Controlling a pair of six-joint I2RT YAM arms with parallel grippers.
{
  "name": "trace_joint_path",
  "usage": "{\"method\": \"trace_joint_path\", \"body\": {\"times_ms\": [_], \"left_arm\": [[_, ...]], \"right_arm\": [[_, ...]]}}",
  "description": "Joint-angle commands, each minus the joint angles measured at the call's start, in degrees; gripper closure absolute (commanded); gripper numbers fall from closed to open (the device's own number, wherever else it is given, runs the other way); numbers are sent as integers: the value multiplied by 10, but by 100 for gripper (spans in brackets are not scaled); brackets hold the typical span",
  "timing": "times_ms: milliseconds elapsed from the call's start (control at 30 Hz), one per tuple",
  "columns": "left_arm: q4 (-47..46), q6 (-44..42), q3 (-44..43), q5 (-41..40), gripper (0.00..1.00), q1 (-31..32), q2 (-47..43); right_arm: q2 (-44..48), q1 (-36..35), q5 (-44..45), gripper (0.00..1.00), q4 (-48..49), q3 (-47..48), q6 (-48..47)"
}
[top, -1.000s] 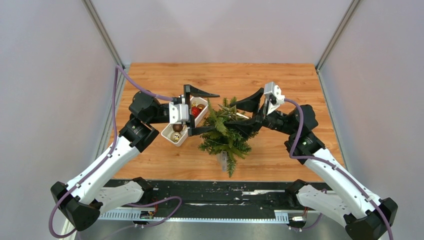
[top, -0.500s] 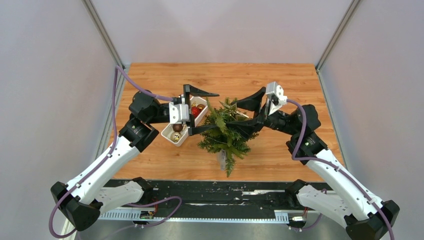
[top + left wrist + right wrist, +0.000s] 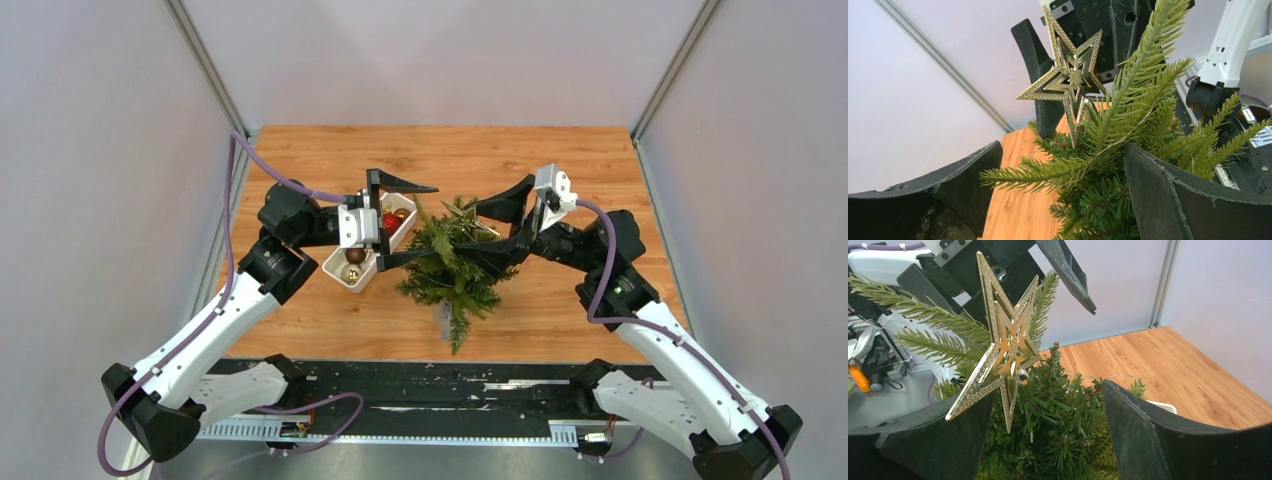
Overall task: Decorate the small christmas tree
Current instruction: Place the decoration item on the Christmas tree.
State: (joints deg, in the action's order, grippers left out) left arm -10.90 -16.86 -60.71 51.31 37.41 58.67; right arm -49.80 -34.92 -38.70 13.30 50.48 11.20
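Observation:
The small christmas tree (image 3: 450,272) stands mid-table, leaning a little toward the near edge, with a gold star (image 3: 466,214) at its top. My left gripper (image 3: 404,222) is open on the tree's left side, and upper branches (image 3: 1098,165) reach between its fingers (image 3: 1188,200). From the right, my right gripper (image 3: 497,228) is open around the treetop. In the right wrist view the star (image 3: 1005,345) sits free above the needles (image 3: 1063,435), beside one finger (image 3: 923,440) and gripped by neither. In the left wrist view the star (image 3: 1068,82) stands upright.
A white tray (image 3: 338,268) left of the tree holds a red bauble (image 3: 391,222), gold ones (image 3: 351,272) and a brown one (image 3: 355,255). Grey walls close in both sides. A black rail (image 3: 430,385) runs along the near edge.
My right gripper has drawn back slightly to the right and its jaws have widened a little. The tree has shifted a touch. The left arm has stayed still.

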Motion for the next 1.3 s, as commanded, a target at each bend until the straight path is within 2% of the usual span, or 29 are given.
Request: {"method": "trace_joint_path", "body": {"times_ms": [0, 533, 733, 1267], "left_arm": [[-4, -9, -11, -3, 2, -1, -6], [-9, -10, -6, -4, 2, -1, -8], [-8, -13, -5, -4, 2, -1, -8], [-8, -19, 4, -7, 1, -1, -20]], "right_arm": [[4, -2, 18, 18, 0, 30, -8], [-3, -2, 18, 19, 1, 50, -10], [-11, -2, -8, 18, -6, 67, 0], [-8, -2, 20, 18, -5, 101, 10]]}}
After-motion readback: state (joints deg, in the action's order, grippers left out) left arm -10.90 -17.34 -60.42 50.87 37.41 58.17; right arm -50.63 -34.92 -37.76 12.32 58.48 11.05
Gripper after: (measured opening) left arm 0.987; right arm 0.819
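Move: The gold star stands on the treetop at the mouth of the open right gripper, its middle about 3 cm above that hand point, 2 cm back and 1 cm left. The tree's middle lies roughly 18 cm below the right hand, 4 cm left and 1 cm back; the white box is about 23 cm left, 18 cm farther out and 36 cm below. From the left hand the star is some 9 cm right, level fore and aft, and 3 cm higher. With no grip on the gold star, the right hand draws upward past it by some 5.5 cm, first a short lift, a near stop, then a faster rise, its fingers staying open and tipping up about 5 degrees. Whether a finger brushes the star or twigs can't be seen. ##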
